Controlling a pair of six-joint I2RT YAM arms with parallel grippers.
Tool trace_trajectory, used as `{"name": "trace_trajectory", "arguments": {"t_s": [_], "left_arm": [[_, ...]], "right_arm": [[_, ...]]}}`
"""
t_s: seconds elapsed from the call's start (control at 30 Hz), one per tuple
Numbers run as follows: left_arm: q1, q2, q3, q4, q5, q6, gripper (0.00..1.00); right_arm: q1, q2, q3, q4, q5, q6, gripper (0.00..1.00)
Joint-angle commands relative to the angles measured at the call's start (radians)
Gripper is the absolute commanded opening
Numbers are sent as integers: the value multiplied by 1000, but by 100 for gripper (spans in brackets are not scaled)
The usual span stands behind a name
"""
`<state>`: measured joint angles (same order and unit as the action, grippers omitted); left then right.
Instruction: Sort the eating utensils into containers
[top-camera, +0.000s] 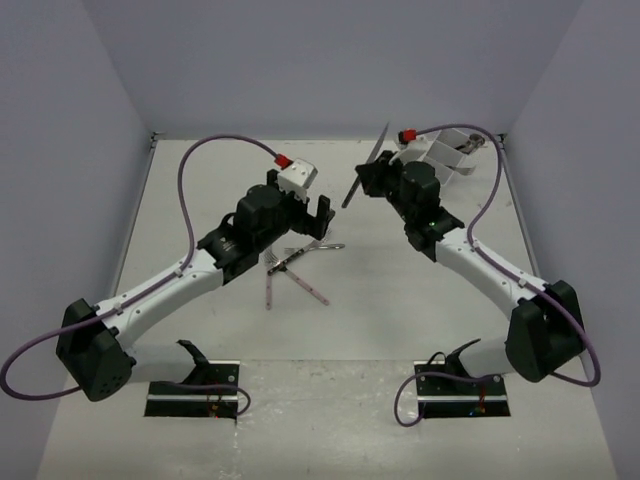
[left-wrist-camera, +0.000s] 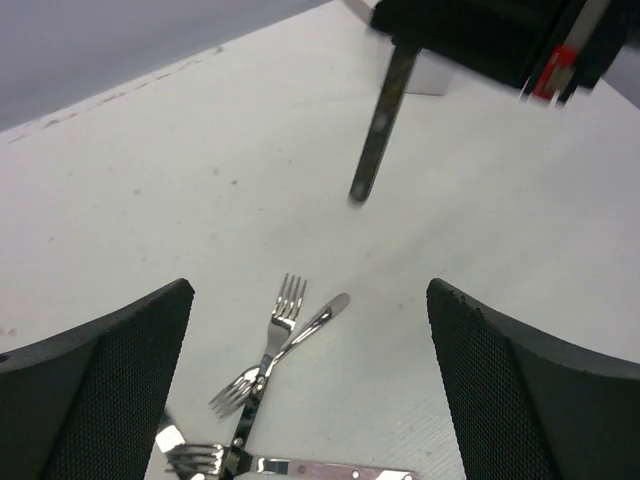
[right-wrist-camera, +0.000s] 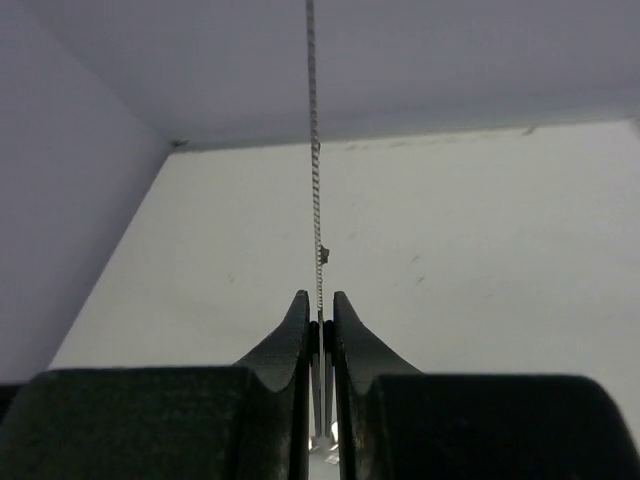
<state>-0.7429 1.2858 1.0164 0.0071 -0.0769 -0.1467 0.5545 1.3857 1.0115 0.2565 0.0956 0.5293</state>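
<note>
Several eating utensils (top-camera: 297, 258) lie crossed mid-table: metal forks (left-wrist-camera: 281, 322) and pink-handled pieces (top-camera: 308, 284). A pink handle (left-wrist-camera: 335, 468) shows at the bottom edge of the left wrist view. My left gripper (top-camera: 305, 205) hovers over this pile, its jaws wide open and empty (left-wrist-camera: 310, 295). My right gripper (top-camera: 366, 182) is shut on a knife (top-camera: 378, 148) and holds it in the air, tilted. The knife shows edge-on with a serrated blade (right-wrist-camera: 313, 150) between the closed fingers (right-wrist-camera: 296, 330), and it also hangs in the left wrist view (left-wrist-camera: 378, 130). The white divided bin (top-camera: 440, 152) stands at the back right, behind the right gripper.
Grey walls enclose the table on three sides. The right arm's purple cable (top-camera: 490, 160) loops over the bin. Some metal shows inside the bin (top-camera: 470, 147). The arm bases sit at the near edge.
</note>
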Motion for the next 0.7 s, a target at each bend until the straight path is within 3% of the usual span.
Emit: {"name": "trace_trajectory", "arguments": {"t_s": [0.0, 0.1, 0.23, 0.4, 0.67], "left_arm": [[0, -69, -32, -67, -207, -54, 100], [57, -77, -82, -156, -239, -143, 100], [213, -72, -201, -200, -68, -249, 100], [267, -37, -260, -274, -66, -303, 100], [267, 47, -289, -289, 25, -306, 100]], "right_arm": [[-193, 62, 65, 170, -1, -304, 0], [-333, 188, 181, 159, -80, -472, 0], [-436, 329, 266, 164, -306, -736, 0], [-468, 481, 454, 63, -301, -954, 0], [-478, 634, 575, -20, -248, -1071, 0]]}}
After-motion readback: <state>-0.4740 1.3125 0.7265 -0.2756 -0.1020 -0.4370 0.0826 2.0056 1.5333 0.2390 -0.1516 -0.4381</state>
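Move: From the right hand, which holds a knife, the container is about 14 cm ahead, 20 cm right and 23 cm below; the knife already in it lies some 12 cm ahead and 12 cm right. The empty left hand has the black-handled fork about 4 cm back, 9 cm left and 25 cm below. At table height too, the pink-handled fork lies 11 cm back, 8 cm left, and the pink-handled knife 8 cm back, 16 cm left. Right hand rolls, carrying its knife forward-right towards the container; open left hand sinks some 20 cm, leftwards, towards forks. ##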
